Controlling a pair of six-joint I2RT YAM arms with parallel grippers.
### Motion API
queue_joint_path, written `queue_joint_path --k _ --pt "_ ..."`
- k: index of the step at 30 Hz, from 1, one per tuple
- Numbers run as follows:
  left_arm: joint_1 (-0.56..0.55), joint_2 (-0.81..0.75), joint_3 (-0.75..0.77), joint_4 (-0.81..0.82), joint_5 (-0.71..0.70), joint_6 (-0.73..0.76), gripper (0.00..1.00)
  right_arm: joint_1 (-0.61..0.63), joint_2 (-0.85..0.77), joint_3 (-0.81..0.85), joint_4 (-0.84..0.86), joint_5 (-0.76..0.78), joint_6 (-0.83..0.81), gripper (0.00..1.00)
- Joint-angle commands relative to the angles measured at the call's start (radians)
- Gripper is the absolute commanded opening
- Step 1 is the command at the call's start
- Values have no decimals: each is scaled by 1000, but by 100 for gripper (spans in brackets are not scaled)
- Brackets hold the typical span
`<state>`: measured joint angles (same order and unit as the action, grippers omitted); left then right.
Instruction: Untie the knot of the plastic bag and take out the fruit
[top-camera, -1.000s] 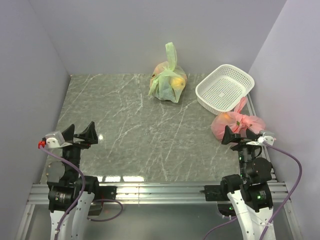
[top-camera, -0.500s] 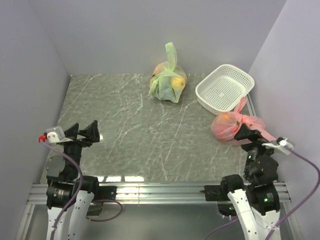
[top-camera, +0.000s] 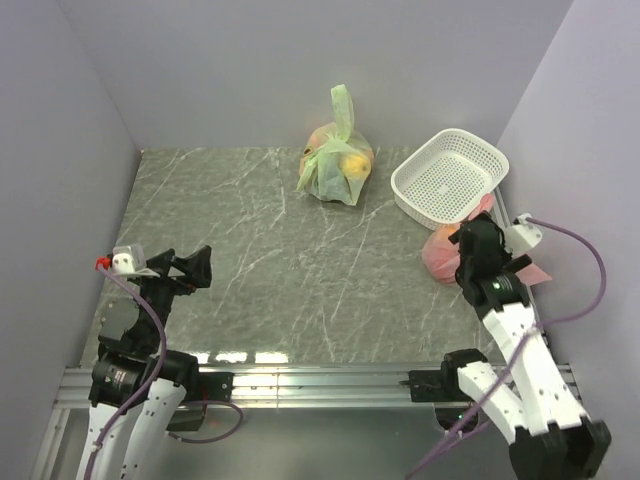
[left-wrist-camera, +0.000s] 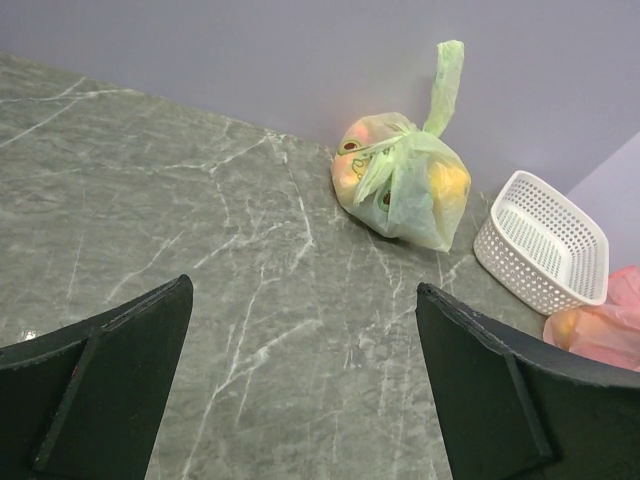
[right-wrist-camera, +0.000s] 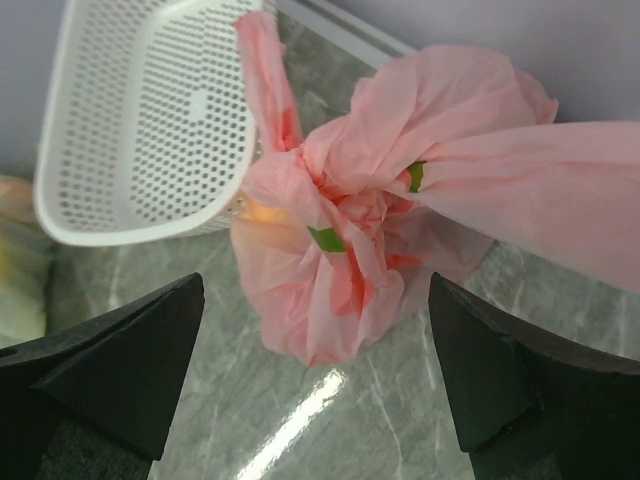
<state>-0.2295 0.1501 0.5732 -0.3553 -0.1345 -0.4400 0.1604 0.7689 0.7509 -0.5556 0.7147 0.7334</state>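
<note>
The pink plastic bag lies on the marble table against the white basket, at the right wall. Its knot faces up, with one ear rising toward the basket and another ear spreading right. An orange fruit glows through the plastic; the other fruit is hidden. My right gripper hovers over the bag, open, the jaws wide on either side of it and touching nothing. My left gripper hangs open over the table's near left, empty.
The white basket stands empty at the back right, touching the pink bag. A tied light green bag with yellowish fruits sits at the back centre. Purple walls close in the left, back and right sides.
My right arm has lifted and reached forward, now pointing down over the pink bag. My left gripper has shifted a little right and forward. Both stayed open.
</note>
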Motion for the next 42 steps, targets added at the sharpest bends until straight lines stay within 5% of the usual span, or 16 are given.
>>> queue_joint_path --k 1,9,11,12,15,17,22,28,34,42 --pt "-14 -12 25 12 -7 7 99 -30 113 -11 95 77 92 100" --pt "-27 -4 28 6 -8 11 99 -120 268 -74 209 29 144 80" --pt "-27 0 27 7 -4 12 99 -137 271 -97 235 13 136 63" --pt "-27 2 28 7 -1 12 99 -139 268 -116 250 0 126 45" --pt "-27 14 30 4 6 15 99 -137 225 -156 249 -60 98 11" --pt "-25 26 33 1 10 12 99 -131 155 -176 231 -107 95 1" --pt "-27 39 30 9 27 14 99 -78 -34 -196 129 -240 41 0" --pt "-27 83 31 6 35 8 99 193 -105 -117 8 -342 15 0" --pt "-25 167 37 15 94 -2 99 528 39 4 71 -276 70 0" --pt "-24 233 37 16 143 -3 99 752 323 156 345 -182 -5 0"
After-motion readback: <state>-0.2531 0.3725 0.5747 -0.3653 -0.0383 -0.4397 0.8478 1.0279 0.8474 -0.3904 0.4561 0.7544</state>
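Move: The knot of the pink bag lies beneath the open right hand, roughly 9 cm down, 2 cm ahead and 2 cm to its right. The white basket stands some 19 cm ahead of this hand and 5 cm to its left, 13 cm lower; the green bag sits about 21 cm ahead and 33 cm to its left, 12 cm lower. From the left hand, the pink bag's knot lies about 60 cm to the right, 8 cm ahead and 17 cm below. The right hand sinks about 9 cm onto the pink bag, easing slightly forward and right, shuts its fingers on the gathered plastic by the knot, then rises some 8 cm and sweeps the bag about 29 cm left, turning roughly 60 degrees counter-clockwise as it goes. The left hand, fingers still wide open and empty, sinks about 5 cm while edging right and forward towards the bag, its fingers tipping a little downward. ##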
